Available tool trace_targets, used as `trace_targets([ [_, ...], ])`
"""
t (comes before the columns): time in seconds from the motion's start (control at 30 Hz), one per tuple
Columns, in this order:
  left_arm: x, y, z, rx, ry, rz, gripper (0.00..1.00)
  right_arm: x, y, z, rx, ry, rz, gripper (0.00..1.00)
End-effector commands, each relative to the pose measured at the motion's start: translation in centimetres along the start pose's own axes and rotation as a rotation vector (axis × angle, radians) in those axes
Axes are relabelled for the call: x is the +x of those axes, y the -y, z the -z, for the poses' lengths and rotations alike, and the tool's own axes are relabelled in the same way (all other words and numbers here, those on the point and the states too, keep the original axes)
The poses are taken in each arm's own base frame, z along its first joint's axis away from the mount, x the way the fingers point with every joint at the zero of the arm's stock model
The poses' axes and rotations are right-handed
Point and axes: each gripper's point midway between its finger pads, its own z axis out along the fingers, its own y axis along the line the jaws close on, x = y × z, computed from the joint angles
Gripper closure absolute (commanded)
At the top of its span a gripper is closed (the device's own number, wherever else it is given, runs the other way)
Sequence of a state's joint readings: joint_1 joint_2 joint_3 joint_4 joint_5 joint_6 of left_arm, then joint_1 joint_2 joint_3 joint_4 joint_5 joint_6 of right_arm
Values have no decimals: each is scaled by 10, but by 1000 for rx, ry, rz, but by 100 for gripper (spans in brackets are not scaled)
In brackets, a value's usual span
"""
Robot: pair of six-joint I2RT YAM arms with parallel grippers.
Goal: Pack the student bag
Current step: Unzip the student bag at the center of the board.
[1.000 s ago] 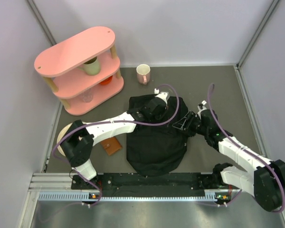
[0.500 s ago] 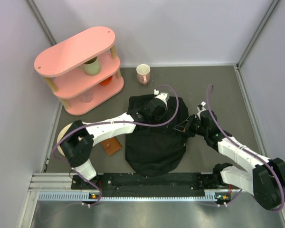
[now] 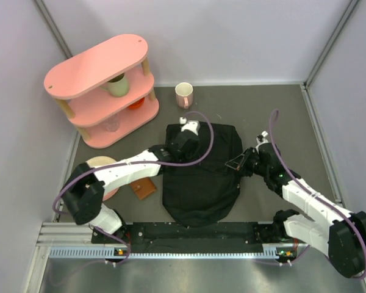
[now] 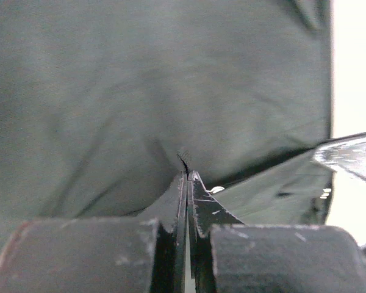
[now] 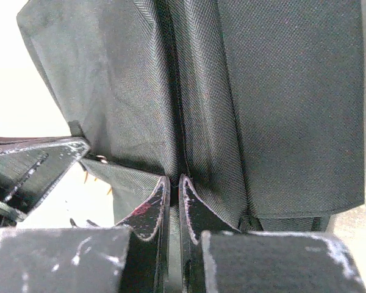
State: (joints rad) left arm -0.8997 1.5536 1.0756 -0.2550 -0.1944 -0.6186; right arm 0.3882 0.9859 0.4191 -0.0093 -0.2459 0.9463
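The student bag [image 3: 201,180] is a large black fabric backpack lying flat in the middle of the table. My left gripper [image 3: 182,139] is over its far left corner. In the left wrist view the left gripper [image 4: 186,175] is shut, pinching a small dark tab on the bag, with creases running out from the tips. My right gripper [image 3: 235,163] is at the bag's right edge. In the right wrist view the right gripper [image 5: 174,180] is shut on a fold of the woven fabric [image 5: 274,104].
A pink three-tier shelf [image 3: 85,70] stands at the far left, with a green mug [image 3: 117,85] and an orange thing [image 3: 136,105] on it. A pink-handled mug [image 3: 183,94] stands behind the bag. A brown wallet [image 3: 144,188] and a pink disc [image 3: 104,163] lie left of it.
The right gripper has shut on the bag's right edge. The left arm has swung left.
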Motion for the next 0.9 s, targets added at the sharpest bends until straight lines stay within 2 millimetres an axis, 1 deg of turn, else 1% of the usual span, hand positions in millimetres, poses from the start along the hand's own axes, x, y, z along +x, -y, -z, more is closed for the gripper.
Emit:
trace_targets([
  [0.0,-4,-80,28,-200,45,18,100,-25,13,1,95,113,6,100],
  [0.03,-11,-91,37,-217,72,37,100,-27,15,2,102,126,5,100],
  [0.07,-4,-105,40,-255,69,26,100,-26,17,4,108,127,11,100],
  [0.1,0,-115,44,-282,61,27,100,-26,18,5,112,131,10,100],
  [0.13,0,-126,48,-309,64,40,100,-27,20,5,119,138,9,100],
  [0.17,4,-138,53,-341,66,39,100,-26,22,6,125,135,6,100],
  [0.2,9,-147,57,-369,56,44,100,-26,22,7,128,139,9,100],
  [0.23,8,-155,60,-390,64,57,100,-27,24,7,132,143,9,100],
  [0.27,14,-162,61,-405,53,57,100,-27,24,7,130,142,14,100],
  [0.37,16,-164,66,-405,55,66,100,-27,18,9,113,134,29,100],
  [0.4,14,-164,67,-408,60,70,94,-26,19,10,121,130,29,94],
  [0.43,13,-164,69,-408,60,70,87,-30,14,12,112,140,37,88],
  [0.47,8,-161,71,-399,72,73,69,-32,13,14,114,144,45,82],
  [0.5,7,-158,72,-384,70,71,58,-31,14,17,126,141,50,68],
  [0.53,1,-154,75,-372,84,70,47,-36,7,21,115,156,67,57],
  [0.57,-1,-154,77,-371,91,71,33,-38,5,24,117,160,75,45],
  [0.6,-6,-154,81,-378,107,71,29,-40,5,28,135,163,80,31],
  [0.63,-9,-154,86,-379,122,69,25,-44,2,33,136,176,92,25],
  [0.7,-14,-156,93,-387,146,71,17,-48,-4,39,135,189,109,19],
  [0.77,-14,-159,98,-400,153,67,14,-48,-8,47,130,187,124,17],
  [0.8,-14,-159,100,-402,156,67,13,-48,-13,49,112,185,126,16],
  [0.87,-9,-164,103,-419,150,75,12,-47,-19,53,88,180,126,16],
])
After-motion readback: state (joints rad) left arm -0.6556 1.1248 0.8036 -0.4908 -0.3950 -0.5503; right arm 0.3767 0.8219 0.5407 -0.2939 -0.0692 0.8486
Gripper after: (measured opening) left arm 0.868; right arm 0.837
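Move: From the left hand, which holds what looks like the zip pull, the left end of the bag's front pocket is about 12 cm to the left, level ahead and roughly 1 cm lower. The wallet lies some 24 cm left, 10 cm back and 10 cm below; the pink mug about 25 cm ahead, 8 cm left and 8 cm below. The right fingers already pinch the bag's side at the pocket's right end, right at their tips. Leftward along the front pocket, the left hand draws the pull fast, about 13 cm with shut fingers, sinking slightly and turning counter-clockwise; after a brief stop it opens wide and goes on some 5 cm towards the bag's left edge. The right hand keeps its pinch, easing 1 cm right, then opens, lets go and backs off to the right and up. ##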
